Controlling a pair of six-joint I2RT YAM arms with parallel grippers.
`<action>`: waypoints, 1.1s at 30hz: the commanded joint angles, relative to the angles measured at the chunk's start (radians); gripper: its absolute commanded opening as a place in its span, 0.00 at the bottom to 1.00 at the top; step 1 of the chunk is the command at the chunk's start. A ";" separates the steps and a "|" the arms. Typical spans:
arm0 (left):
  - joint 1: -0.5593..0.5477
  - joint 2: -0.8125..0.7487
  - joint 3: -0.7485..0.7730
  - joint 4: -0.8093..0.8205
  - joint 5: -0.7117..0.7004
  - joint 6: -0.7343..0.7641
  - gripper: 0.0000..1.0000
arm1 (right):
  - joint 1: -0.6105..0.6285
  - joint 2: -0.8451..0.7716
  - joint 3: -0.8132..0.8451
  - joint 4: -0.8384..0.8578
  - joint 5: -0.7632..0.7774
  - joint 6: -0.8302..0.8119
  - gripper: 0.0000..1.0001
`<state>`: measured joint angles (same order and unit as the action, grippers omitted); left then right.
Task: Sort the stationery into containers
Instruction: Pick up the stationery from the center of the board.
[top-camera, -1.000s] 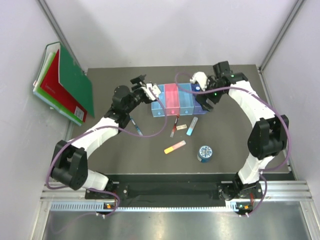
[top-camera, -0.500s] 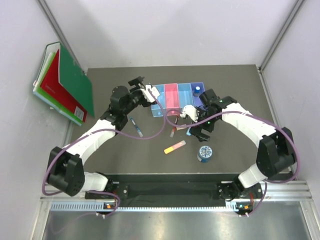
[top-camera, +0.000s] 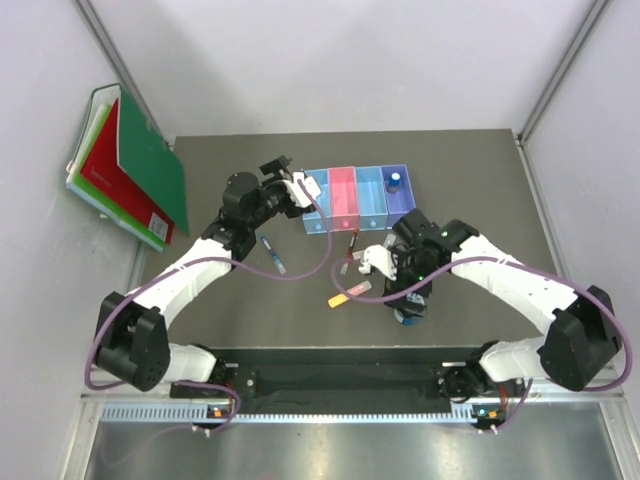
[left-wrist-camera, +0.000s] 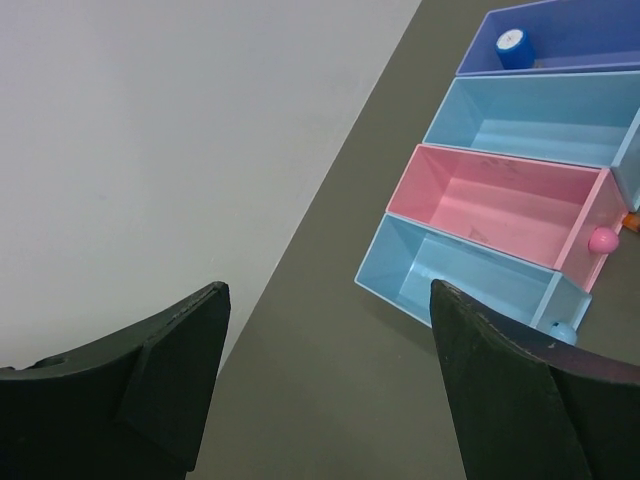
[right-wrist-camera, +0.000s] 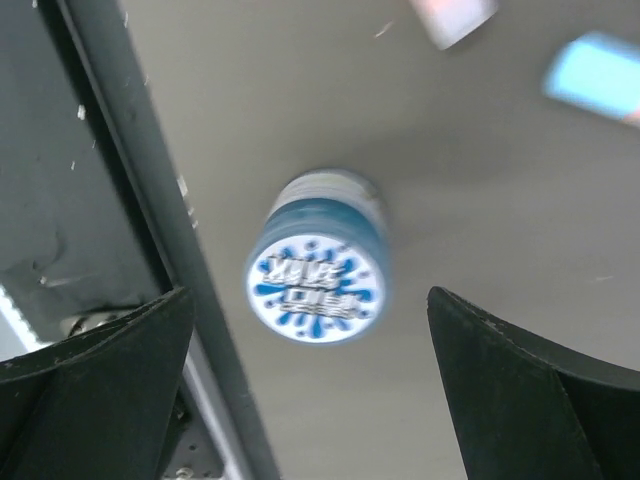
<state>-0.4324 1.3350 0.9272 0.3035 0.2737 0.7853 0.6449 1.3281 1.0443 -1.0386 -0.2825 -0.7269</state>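
Four joined containers (top-camera: 355, 197) lie at the table's back: light blue (left-wrist-camera: 470, 275), pink (left-wrist-camera: 500, 205), blue (left-wrist-camera: 540, 115), violet-blue (left-wrist-camera: 580, 35). A white-topped blue bottle (top-camera: 395, 181) stands in the violet-blue one. My right gripper (right-wrist-camera: 310, 295) hangs open above the round blue tin (right-wrist-camera: 318, 265), which shows between its fingers; in the top view the arm mostly covers the tin (top-camera: 410, 316). Open and empty, my left gripper (left-wrist-camera: 328, 290) hovers over bare table just left of the light-blue bin. On the table lie a blue pen (top-camera: 272, 253), a red-black pen (top-camera: 350, 250) and a yellow-pink stick (top-camera: 350, 293).
Green and red folders (top-camera: 135, 170) lean against the left wall. The table's front edge and a metal rail (right-wrist-camera: 130, 200) run close beside the tin. A blurred light-blue stick (right-wrist-camera: 600, 75) lies further in from the tin.
My right arm swung from the violet-blue bin toward the front and now hangs over the tin; the bottle stayed in that bin. The left gripper barely moved.
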 joint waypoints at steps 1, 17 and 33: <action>0.004 0.023 0.024 0.039 0.038 0.008 0.86 | 0.019 -0.049 -0.095 -0.011 -0.001 0.030 1.00; 0.003 0.033 0.027 0.069 0.047 -0.017 0.84 | 0.019 0.003 -0.173 0.176 0.103 0.027 1.00; 0.004 0.052 0.018 0.091 0.039 -0.009 0.84 | 0.010 0.045 -0.129 0.198 0.092 0.066 0.41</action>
<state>-0.4324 1.3731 0.9272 0.3172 0.2993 0.7841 0.6559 1.3823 0.8661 -0.8536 -0.1848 -0.6716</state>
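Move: The blue jar stands almost under the right hand, about 2 cm to its right and 8 cm below. From that hand the yellow-pink highlighter lies some 12 cm left and 3 cm ahead, the light-blue one about 13 cm ahead and 4 cm left, both roughly 11 cm down. From the left hand the jar is some 24 cm back, 26 cm right and 24 cm below. The right hand sinks about 6 cm, swinging back-right then forward again, and closes its fingers around the blue jar. ##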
